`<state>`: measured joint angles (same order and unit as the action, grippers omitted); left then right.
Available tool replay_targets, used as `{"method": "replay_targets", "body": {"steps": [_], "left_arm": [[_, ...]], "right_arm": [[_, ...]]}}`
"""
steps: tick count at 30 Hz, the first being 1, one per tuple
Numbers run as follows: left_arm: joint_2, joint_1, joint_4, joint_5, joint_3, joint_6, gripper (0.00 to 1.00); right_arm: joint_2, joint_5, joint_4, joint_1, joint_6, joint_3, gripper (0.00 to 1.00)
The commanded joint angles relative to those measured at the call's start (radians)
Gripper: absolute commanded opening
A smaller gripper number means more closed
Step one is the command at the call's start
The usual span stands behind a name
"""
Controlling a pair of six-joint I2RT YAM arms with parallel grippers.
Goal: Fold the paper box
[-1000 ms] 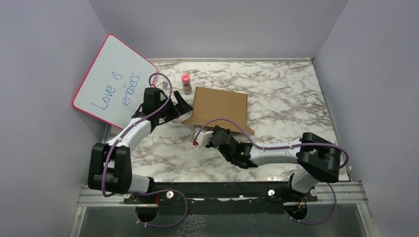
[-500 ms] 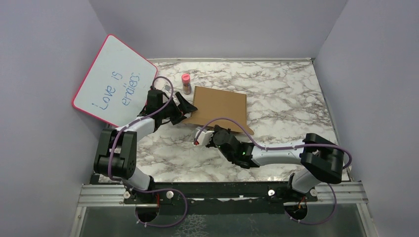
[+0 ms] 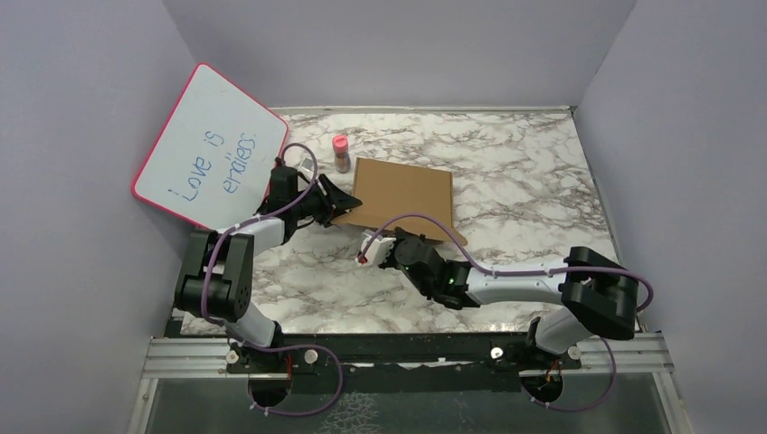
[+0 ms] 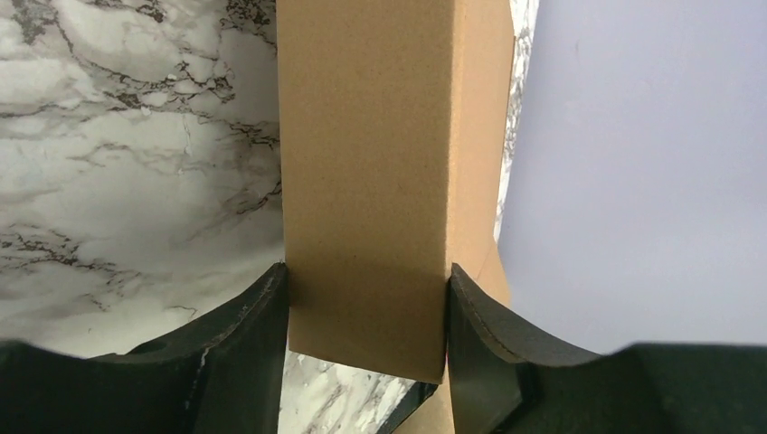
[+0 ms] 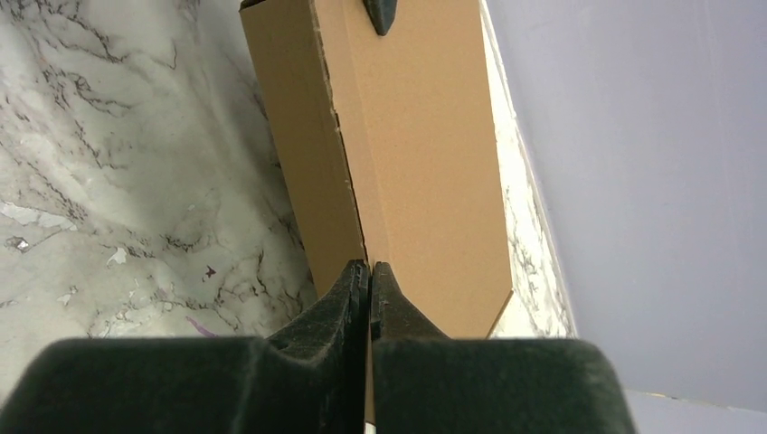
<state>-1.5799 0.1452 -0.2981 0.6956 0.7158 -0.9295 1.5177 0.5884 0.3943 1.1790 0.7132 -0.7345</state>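
Observation:
The paper box (image 3: 402, 192) is a flat brown cardboard shape lying on the marble table, with a flap sticking out at its near edge. My left gripper (image 3: 336, 206) is at its left end. In the left wrist view both pads press the sides of a raised cardboard wall (image 4: 362, 136), and the left gripper (image 4: 366, 271) is shut on it. My right gripper (image 3: 404, 240) is at the near edge. In the right wrist view the right gripper (image 5: 369, 267) is pinched shut on a thin cardboard flap, with the box (image 5: 416, 136) stretching ahead.
A pink-framed whiteboard (image 3: 206, 145) with writing leans against the left wall. A small pink-capped bottle (image 3: 340, 152) stands just behind the box's left corner. Purple walls enclose the marble table (image 3: 534, 172) on three sides.
My left gripper has moved right onto the box's left end and closed from wide open onto the cardboard. The right gripper has stayed at the box's near edge, still pinched shut.

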Motion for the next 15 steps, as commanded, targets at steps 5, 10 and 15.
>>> {"method": "replay_targets", "body": {"steps": [5, 10, 15], "left_arm": [[0.128, -0.005, -0.070, 0.052, -0.059, -0.136, 0.36], [0.205, -0.005, -0.069, 0.025, -0.074, -0.211, 0.28], [0.268, -0.005, -0.009, -0.013, -0.071, -0.220, 0.26]], "right_arm": [[-0.055, -0.031, 0.008, 0.003, -0.044, -0.002, 0.47], [-0.107, -0.040, -0.071, 0.003, -0.088, -0.029, 0.63], [-0.187, -0.096, -0.157, 0.004, -0.091, -0.046, 0.73]]}}
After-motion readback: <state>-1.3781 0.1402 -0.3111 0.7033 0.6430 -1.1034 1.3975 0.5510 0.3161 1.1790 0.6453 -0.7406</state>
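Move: The left gripper already pinches the box across its thickness at the near-left corner; the box's middle lies about 13 cm to its right, 2 cm ahead and roughly level. The red-capped bottle stands some 11 cm ahead of the left hand and 2 cm to its left, its middle about 4 cm lower. The right gripper is nearly shut at the front seam, with the box's middle about 8 cm straight ahead and 1 cm below, and the lid's right ear some 15 cm to its right, level with it. Keep the left gripper's pinch on the box corner and raise it about 5 cm, easing 2 cm back at first and rolling its right side up slightly. Meanwhile open the right gripper wide from nearly shut at the front seam, and lift it about 3 cm, so the fingers end either side of the lid's near edge. ##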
